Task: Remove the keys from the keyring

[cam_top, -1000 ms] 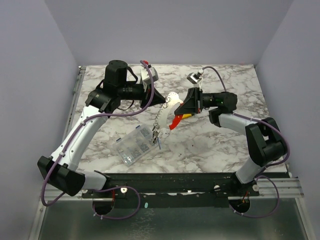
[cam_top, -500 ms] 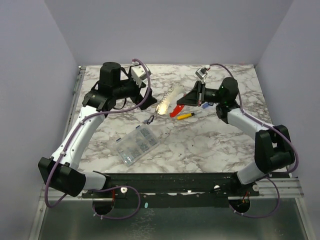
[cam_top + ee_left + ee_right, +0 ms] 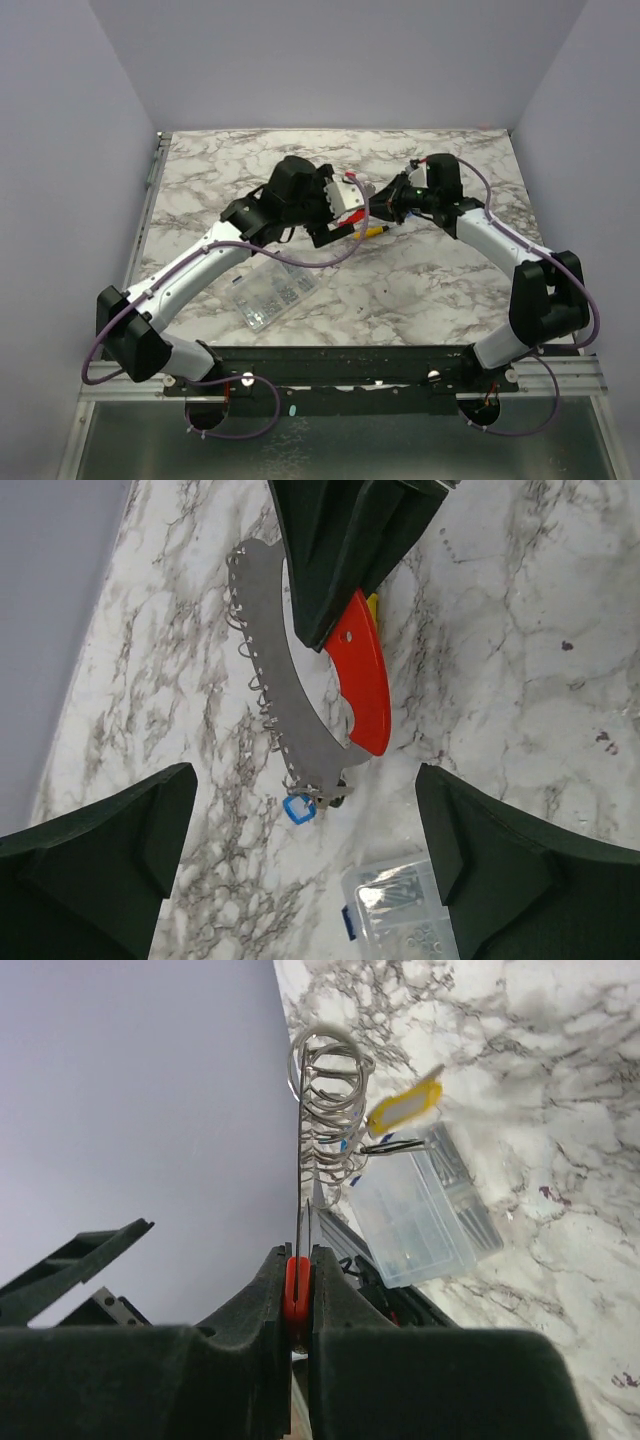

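Observation:
The keyring is a grey curved metal plate (image 3: 285, 680) with wire rings along its edge, joined to a red curved band (image 3: 365, 685). My right gripper (image 3: 298, 1260) is shut on the red band and holds the keyring above the table; its dark fingers (image 3: 345, 550) show at the top of the left wrist view. A blue-tagged key (image 3: 296, 809) hangs from the plate's lower end. A yellow-tagged key (image 3: 404, 1108) hangs from the rings. My left gripper (image 3: 305, 785) stands wide open just above the keyring, touching nothing.
A clear plastic compartment box (image 3: 272, 292) of small parts lies on the marble table (image 3: 430, 290) in front of the grippers. A yellow-handled screwdriver (image 3: 372, 231) lies under the two grippers. Both arms meet at the table's middle.
My left arm came down and turned, and its gripper has opened wide. My right gripper stays shut on the keyring, now a little further right.

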You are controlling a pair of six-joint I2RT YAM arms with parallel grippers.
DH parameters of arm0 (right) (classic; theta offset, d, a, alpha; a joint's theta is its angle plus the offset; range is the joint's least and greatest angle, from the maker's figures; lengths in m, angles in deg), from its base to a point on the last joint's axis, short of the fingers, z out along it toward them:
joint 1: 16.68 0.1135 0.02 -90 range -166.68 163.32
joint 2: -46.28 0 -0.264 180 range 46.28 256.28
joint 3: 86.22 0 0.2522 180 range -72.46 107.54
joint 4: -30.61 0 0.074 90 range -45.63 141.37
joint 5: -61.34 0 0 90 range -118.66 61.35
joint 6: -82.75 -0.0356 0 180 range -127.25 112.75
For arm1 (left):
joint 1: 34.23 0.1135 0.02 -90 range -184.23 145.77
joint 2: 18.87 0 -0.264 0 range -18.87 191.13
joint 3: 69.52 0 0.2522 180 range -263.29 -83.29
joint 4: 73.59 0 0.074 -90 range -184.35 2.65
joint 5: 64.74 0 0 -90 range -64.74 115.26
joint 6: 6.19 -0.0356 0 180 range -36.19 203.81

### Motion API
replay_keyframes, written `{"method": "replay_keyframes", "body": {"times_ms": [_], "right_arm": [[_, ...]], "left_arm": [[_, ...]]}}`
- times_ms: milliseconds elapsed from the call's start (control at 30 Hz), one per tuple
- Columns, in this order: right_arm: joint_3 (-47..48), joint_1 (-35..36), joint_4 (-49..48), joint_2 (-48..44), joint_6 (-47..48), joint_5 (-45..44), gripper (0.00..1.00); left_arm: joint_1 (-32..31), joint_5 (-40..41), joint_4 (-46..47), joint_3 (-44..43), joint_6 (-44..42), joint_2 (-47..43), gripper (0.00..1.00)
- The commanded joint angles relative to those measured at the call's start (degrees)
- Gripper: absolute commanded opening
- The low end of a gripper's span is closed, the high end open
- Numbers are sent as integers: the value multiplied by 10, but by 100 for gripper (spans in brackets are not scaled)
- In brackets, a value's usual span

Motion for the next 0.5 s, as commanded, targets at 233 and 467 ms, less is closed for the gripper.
{"method": "replay_keyframes", "body": {"times_ms": [233, 467], "right_arm": [[-56, 1, -33, -18, -121, 2, 1], [-79, 1, -54, -26, -160, 8, 1]], "left_arm": [[-133, 272, 79, 24, -145, 62, 93], [-173, 368, 125, 52, -192, 93, 72]]}}
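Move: Your right gripper still pinches the keyring's red handle; the keyring's middle is about 3 cm to that hand's left, 2 cm ahead and level with it. From the wide-open left gripper, the keyring's middle is some 5 cm right, 1 cm ahead and 6 cm lower. On the table, some 24 cm below the left hand, the yellow screwdriver lies about 7 cm ahead and 12 cm right, the clear box about 6 cm back and 10 cm left. Bring the left gripper right and down, about 4 cm each way, in over the keyring beside the right fingertips, swinging its fingers nearly 30 degrees to point more forward, and start closing them by about a quarter late on. Keep the right hand's pinch on the red handle while lowering it some 3 cm, easing back slightly and rolling its forward side down about 15 degrees. ##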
